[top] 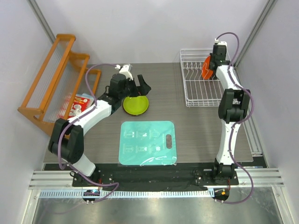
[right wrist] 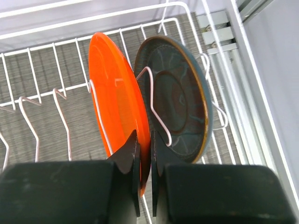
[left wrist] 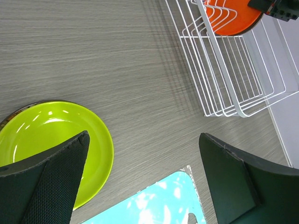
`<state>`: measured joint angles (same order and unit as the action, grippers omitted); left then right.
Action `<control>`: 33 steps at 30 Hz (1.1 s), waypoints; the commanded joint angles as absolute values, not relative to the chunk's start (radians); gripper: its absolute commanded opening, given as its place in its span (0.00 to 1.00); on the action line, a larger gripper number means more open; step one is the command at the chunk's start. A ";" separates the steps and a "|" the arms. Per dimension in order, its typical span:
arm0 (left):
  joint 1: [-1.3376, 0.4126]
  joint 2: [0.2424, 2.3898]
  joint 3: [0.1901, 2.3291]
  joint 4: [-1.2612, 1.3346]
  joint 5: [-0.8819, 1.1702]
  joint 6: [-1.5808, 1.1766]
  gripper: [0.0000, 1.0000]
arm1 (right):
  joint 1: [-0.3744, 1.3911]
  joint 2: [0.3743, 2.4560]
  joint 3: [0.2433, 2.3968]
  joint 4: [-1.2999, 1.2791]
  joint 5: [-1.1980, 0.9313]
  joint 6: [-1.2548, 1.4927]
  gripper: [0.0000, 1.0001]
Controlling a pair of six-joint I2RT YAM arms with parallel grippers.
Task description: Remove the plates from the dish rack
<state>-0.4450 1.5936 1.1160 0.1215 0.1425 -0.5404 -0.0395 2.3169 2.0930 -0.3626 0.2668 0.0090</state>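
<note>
The white wire dish rack (top: 196,95) stands at the back right. In it an orange plate (right wrist: 114,102) and a blue-teal plate (right wrist: 182,102) stand on edge between the tines, side by side. My right gripper (right wrist: 144,140) reaches down into the rack and is shut on the orange plate's near rim. A lime green plate (top: 135,105) lies flat on the table left of centre. My left gripper (left wrist: 144,135) hovers well above it, open, with nothing between its fingers. The left wrist view also shows the lime green plate (left wrist: 51,135), the rack (left wrist: 224,70) and the orange plate (left wrist: 233,16).
A teal rectangular mat (top: 147,142) lies in the middle near the front. An orange wooden slanted rack (top: 51,79) stands at the far left with a red packet (top: 79,103) beside it. Side walls close in on both sides.
</note>
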 commanded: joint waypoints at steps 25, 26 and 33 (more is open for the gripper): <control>-0.522 1.733 1.243 0.399 0.330 -0.678 0.99 | 0.153 1.433 1.304 -0.190 -0.088 0.355 0.01; -0.522 1.739 1.236 0.409 0.337 -0.695 0.99 | 0.155 1.405 1.277 -0.145 -0.128 0.376 0.01; -0.537 1.761 1.210 0.454 0.327 -0.712 1.00 | 0.201 1.350 1.118 -0.005 -0.276 0.517 0.01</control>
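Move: My right fingers are already shut on the orange plate in the dish rack. They are to carry it to my left hand, about 46 cm to their left, 18 cm back and 5 cm higher. From my right hand the dark plate stands about 5 cm ahead and 5 cm to the right, slightly lower. From my left hand the orange plate lies some 43 cm to the right, 20 cm ahead and 7 cm lower; the green plate is about 8 cm back, 6 cm left and 15 cm below. Keeping my pinch on the orange plate's rim, I lift it with my right hand nearly 20 cm up out of the rack while drawing back, then sink again as I swing it left towards my left hand. That ends about 20 cm back and 18 cm left, the hand's left side rolled up some 30 degrees and turned counter-clockwise. My left hand, wide open, goes about 8 cm right and slightly up to meet the plate, turning a little clockwise. ##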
